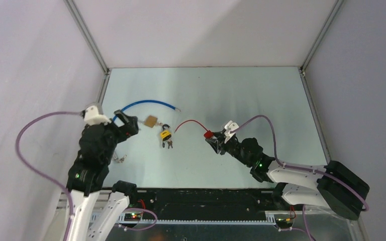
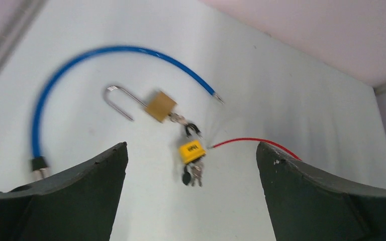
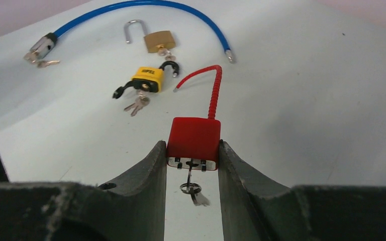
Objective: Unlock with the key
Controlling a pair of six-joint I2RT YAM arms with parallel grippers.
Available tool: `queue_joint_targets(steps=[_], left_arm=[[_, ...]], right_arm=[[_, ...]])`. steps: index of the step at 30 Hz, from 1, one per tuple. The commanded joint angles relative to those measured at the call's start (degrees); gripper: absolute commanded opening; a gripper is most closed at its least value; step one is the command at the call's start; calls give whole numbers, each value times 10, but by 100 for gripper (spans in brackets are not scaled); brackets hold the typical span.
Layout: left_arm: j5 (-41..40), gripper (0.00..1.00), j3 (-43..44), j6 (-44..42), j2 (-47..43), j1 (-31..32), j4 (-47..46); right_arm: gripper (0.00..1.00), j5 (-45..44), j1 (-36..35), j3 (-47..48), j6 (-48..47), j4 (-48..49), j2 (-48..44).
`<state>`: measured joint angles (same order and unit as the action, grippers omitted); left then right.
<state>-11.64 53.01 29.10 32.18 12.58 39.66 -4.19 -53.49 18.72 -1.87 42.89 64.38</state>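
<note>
My right gripper (image 3: pixel 193 145) is shut on the red body of a cable lock (image 3: pixel 193 134), held well above the table. A small key (image 3: pixel 191 173) is stuck in the lock's underside, with its ring hanging below. The lock's red cable (image 3: pixel 214 85) curves away with its far end free. In the top view, the right gripper (image 1: pixel 216 141) holds this red lock (image 1: pixel 207 134) right of centre. My left gripper (image 1: pixel 129 123) hovers at the left, open and empty. In its wrist view the left gripper (image 2: pixel 192 146) has wide-spread fingers that frame the padlocks below.
A yellow padlock (image 1: pixel 165 134) with keys (image 1: pixel 168 144) lies at mid-table, and a brass padlock (image 1: pixel 151 121) with its shackle swung out lies beside it. A blue cable (image 1: pixel 148 103) arcs behind them. Its lock end and keys (image 1: pixel 122 159) lie by the left arm. Walls enclose the table.
</note>
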Motion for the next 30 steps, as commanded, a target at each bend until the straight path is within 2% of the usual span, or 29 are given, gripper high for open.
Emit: queue_joint_targets(steps=[1,6,9,11,14,16,19,21,24,26,30], left_arm=[[-121,100,-7,-74,-63,-4,26],[-139,100,-39,-74,-121,-4,26],[-143,100,-47,-78,-144,-4,25],[-144,100,-46,-82,-160,-4,25],[-138,100,-43,-89,-186,-4,28],[-138,100,-40,-92,-201,-4,30],[-140,100,-36,-97,-224,-3,33],[-143,100,-34,-98,-233,-4,33],[-145,100,-28,-95,-244,-4,37],[-146,100,-24,-93,-254,-4,37],[-149,100,-19,-96,-280,-4,38]], right_arm=[[0,-14,32,21,51,92,46],[0,-20,32,50,77,111,150],[8,-42,24,53,107,124,194],[16,-60,21,53,131,126,217],[42,-80,18,53,156,117,230],[55,-98,18,57,166,94,220],[78,-136,18,66,174,26,184],[89,-162,19,68,174,-23,147],[96,-192,24,70,173,-96,76],[97,-220,33,74,173,-194,4],[99,-290,73,102,175,-367,-181]])
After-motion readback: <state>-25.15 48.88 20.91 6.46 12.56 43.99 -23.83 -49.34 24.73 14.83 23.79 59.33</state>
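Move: My right hand still pinches the red lock in its fingertips. The bare spot of table where I set it down is about 4 cm ahead, 1 cm left and some 12 cm below. From that hand the yellow lock lies 9 cm ahead and 19 left, the brass padlock 16 ahead and 26 left, the blue cable's tip 22 ahead and 14 left. From my empty left hand the spot is 5 cm ahead, 28 right, 25 below. I lower the red lock towards the bare table with my right hand, about 9 cm down and 3 forward, tipping the fingers down, then open them wide and let go. From there I lift clear, up some 9 cm and off to the right, turning clockwise. My left hand, empty and open, draws back and left, away from the locks, tilting up. ##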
